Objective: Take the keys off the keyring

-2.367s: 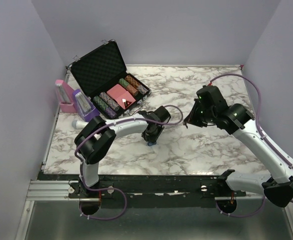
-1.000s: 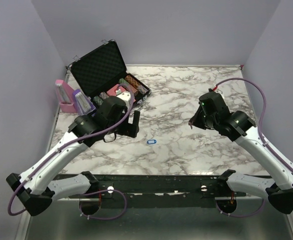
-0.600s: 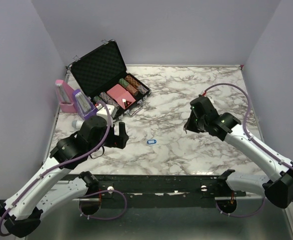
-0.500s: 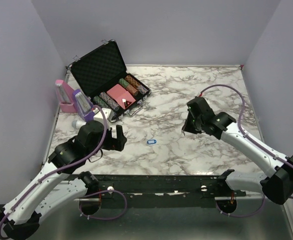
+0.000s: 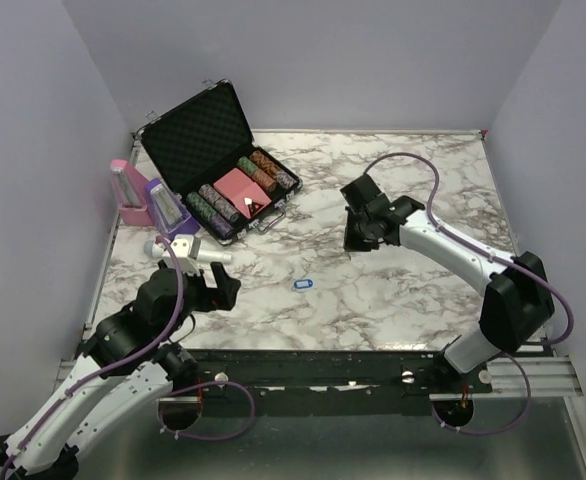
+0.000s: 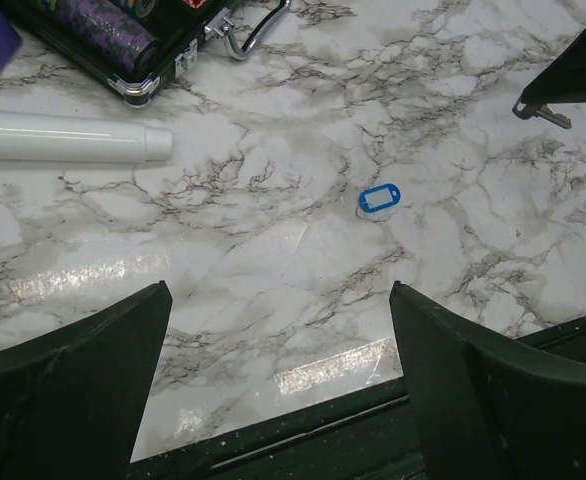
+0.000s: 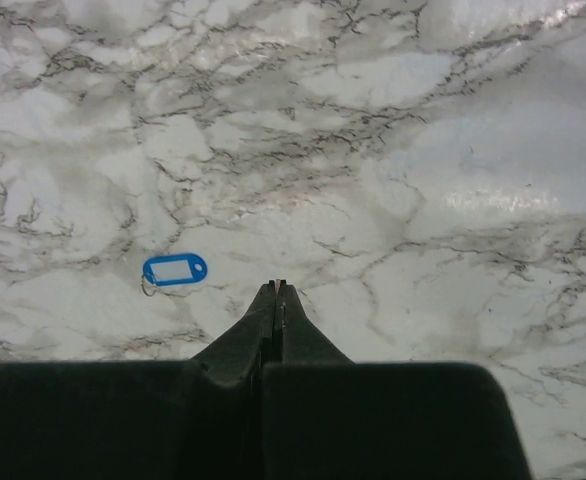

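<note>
The keyring (image 5: 303,284), a small blue tag on a thin ring, lies flat on the marble table (image 5: 403,290); it also shows in the left wrist view as the keyring (image 6: 378,198) and in the right wrist view as the keyring (image 7: 174,269). My right gripper (image 5: 353,240) hovers to the tag's far right, shut on a small silvery key (image 6: 553,117) that sticks out of its tip. In its own view the right gripper (image 7: 276,288) has its fingers pressed together. My left gripper (image 5: 220,287) sits near the front left, left of the tag, and the left gripper (image 6: 278,288) is wide open and empty.
An open black case of poker chips (image 5: 223,170) stands at the back left, with pink (image 5: 125,192) and purple (image 5: 168,212) items beside it. A white cylinder (image 6: 68,148) lies in front of the case. The table's dark front rail (image 6: 303,440) is just below my left fingers.
My left arm has risen and shifted left, opening wide. My right arm has swung left toward the table's middle, still shut. The tag has not moved.
</note>
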Controlling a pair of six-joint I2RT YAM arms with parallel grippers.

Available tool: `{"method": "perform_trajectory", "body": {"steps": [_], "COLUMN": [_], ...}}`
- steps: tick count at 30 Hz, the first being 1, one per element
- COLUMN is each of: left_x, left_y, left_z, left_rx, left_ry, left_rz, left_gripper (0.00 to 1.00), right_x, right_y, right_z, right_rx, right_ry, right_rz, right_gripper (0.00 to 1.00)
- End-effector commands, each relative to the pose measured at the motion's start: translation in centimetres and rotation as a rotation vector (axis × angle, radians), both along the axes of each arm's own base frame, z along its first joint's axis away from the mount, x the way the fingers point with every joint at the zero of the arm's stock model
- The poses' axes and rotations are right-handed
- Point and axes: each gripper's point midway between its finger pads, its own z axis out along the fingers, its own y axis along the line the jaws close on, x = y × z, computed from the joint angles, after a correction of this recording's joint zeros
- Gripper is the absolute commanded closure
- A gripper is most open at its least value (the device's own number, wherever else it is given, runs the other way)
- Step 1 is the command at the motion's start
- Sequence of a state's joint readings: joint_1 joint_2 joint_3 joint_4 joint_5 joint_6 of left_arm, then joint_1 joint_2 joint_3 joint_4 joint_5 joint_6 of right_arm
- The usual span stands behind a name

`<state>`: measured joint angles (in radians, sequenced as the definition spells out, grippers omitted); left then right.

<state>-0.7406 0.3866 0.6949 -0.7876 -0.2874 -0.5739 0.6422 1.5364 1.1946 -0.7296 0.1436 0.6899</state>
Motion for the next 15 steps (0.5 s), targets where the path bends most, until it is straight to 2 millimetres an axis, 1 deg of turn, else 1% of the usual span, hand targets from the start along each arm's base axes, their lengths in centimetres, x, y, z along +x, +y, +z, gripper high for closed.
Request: {"method": "perform_trajectory", "body": {"steps": [1,6,10,11,12,13,14,15], "left_x": [0.4,0.0,0.2,0.3,0.4,0.4,0.4,0.5], "left_y": [0.9,1.6,1.5,1.5,1.7,1.7,1.7,1.7], "left_z": [1.1,1.3,1.4,1.4,1.3,1.3,1.3,1.2], "left_rx": [0.01,0.037,0.017,0.018,0.024,0.027,0.029,0.033], "left_ry": [-0.03,-0.027,-0.058,-0.063,-0.064,-0.066,-0.064,-0.059], "left_rz": [0.046,0.046,0.047,0.05,0.056,0.059,0.059,0.059], "left_gripper": [0.01,0.01,0.01,0.01,0.01,0.01,0.01,0.01], "right_x": [1.5,2.1,2.5,2.6,2.5,2.4,2.4,2.3], "right_y": [1.3,2.0,2.2,2.3,2.3,2.3,2.2,2.2], "right_z": [-0.2,-0.9,-0.5,-0.4,-0.3,-0.3,-0.3,-0.3], "right_rx": [-0.03,-0.057,-0.061,-0.063,-0.062,-0.062,-0.064,-0.064], "right_ry": [0.008,0.053,0.047,0.044,0.045,0.047,0.048,0.047], "right_rz": [0.064,0.098,0.11,0.114,0.118,0.122,0.125,0.128], "right_gripper": [0.99,0.99,0.98,0.92,0.8,0.71,0.64,0.59]}}
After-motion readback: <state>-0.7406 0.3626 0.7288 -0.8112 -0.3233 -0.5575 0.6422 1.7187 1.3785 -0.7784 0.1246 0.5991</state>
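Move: The loose key is already off the ring and pinched in the shut right fingers. The bare patch of marble where it is let go lies about 3 cm ahead, 2 cm left and some 9 cm below the right hand. The blue tag lies roughly 4 cm back, 8 cm left and 9 cm down; the poker case stands about 14 cm ahead and 23 cm left. From the left hand, that patch is some 14 cm ahead, 22 cm right and 18 cm below. The key is carried forward and a little left over the bare marble by the right hand, about 3.5 cm in all, with a dip of roughly 1 cm on the way. As that travel dies out, the shut fingers part to about a third and let go of the key. The empty, wide-open left hand lifts about 1.5 cm. ##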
